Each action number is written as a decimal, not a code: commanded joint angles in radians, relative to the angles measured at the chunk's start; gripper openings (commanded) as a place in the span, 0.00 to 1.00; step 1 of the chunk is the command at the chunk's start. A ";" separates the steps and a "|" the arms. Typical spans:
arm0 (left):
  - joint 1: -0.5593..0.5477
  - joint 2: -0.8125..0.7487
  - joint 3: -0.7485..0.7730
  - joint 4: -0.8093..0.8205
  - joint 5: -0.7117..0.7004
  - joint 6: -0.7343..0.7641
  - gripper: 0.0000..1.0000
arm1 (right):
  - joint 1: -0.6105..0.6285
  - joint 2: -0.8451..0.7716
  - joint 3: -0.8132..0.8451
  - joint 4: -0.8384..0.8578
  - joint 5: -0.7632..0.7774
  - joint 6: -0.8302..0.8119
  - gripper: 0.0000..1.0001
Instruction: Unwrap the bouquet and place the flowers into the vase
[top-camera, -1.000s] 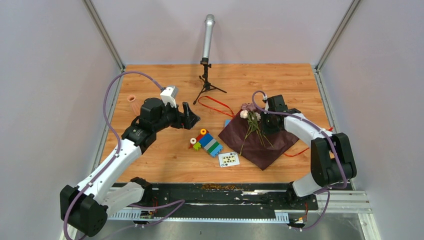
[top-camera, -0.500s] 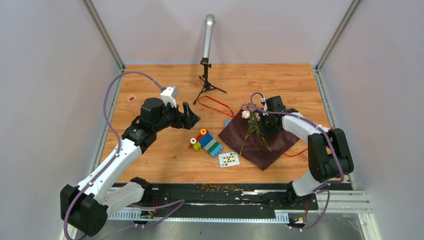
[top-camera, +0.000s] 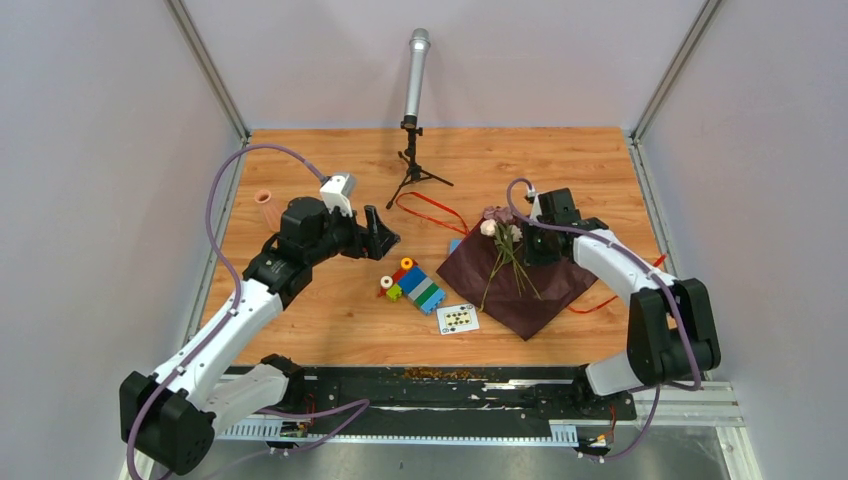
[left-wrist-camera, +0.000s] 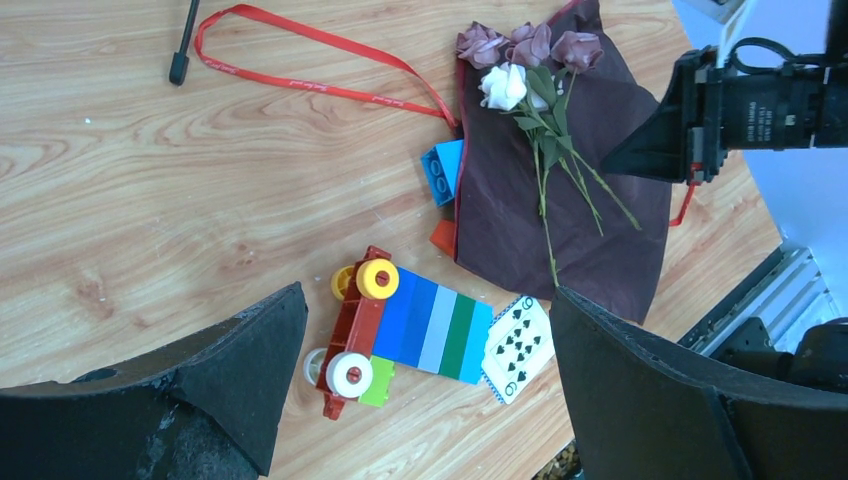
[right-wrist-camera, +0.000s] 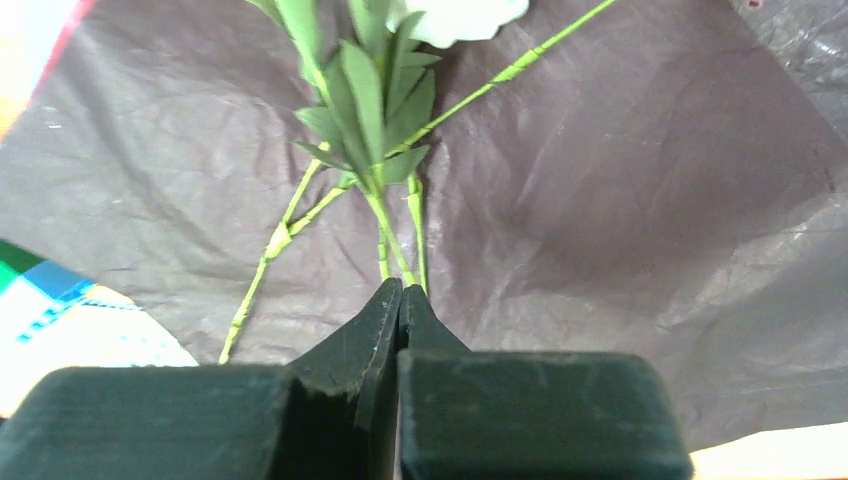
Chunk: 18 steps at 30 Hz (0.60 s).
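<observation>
The bouquet's dark maroon wrap (top-camera: 545, 292) lies spread flat on the right of the table, also in the left wrist view (left-wrist-camera: 505, 215). The flowers (top-camera: 497, 222), purple and cream roses (left-wrist-camera: 520, 55), lie on it with green stems (right-wrist-camera: 385, 215) fanning toward me. My right gripper (top-camera: 527, 252) sits low over the wrap (right-wrist-camera: 620, 180), its jaws pressed together at the stems (right-wrist-camera: 400, 290). The salmon-pink vase (top-camera: 264, 199) stands upright at the far left. My left gripper (top-camera: 385, 235) hovers mid-table, open and holding nothing (left-wrist-camera: 428, 292).
A red ribbon (top-camera: 430, 210) lies loose behind the wrap. A toy block car (top-camera: 412, 285) and a playing card (top-camera: 458, 318) sit between the arms. A blue block (left-wrist-camera: 443, 170) touches the wrap's left edge. A grey microphone on a tripod (top-camera: 413, 85) stands at the back.
My right gripper's fingers have closed together over the stems, and the right arm's elbow has swung slightly rightward. The left arm has not moved.
</observation>
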 joint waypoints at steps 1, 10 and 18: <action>-0.001 -0.025 -0.001 0.037 0.015 -0.024 0.98 | 0.005 -0.086 0.020 0.005 -0.080 0.026 0.00; -0.001 0.001 -0.051 0.149 0.084 -0.116 0.97 | 0.019 -0.109 -0.005 0.061 -0.104 0.054 0.00; -0.001 0.001 -0.062 0.149 0.082 -0.115 0.97 | 0.089 -0.028 0.049 0.114 0.031 -0.033 0.24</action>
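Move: The flower stems cross just ahead of the shut right fingers, about 3 cm ahead, 1 cm to the left and 3 cm below. From this hand, the nearer white rose is some 8 cm ahead and 2 cm left; the outer one is 8 cm ahead and 8 cm left. The playing card is roughly 14 cm back and 15 cm left. From the left hand, the stems lie about 4 cm ahead, 30 cm to the right and 19 cm lower. Up and to the left, the right hand keeps rising off the stems by about 3 cm while shifting some 3 cm left across them. The climb stops halfway and the leftward shift goes on. Its empty fingers, shut at first, then open to roughly a quarter above the wrapper, the wrist tilting only slightly. The left hand, still wide open, drifts a little over 1 cm right. ##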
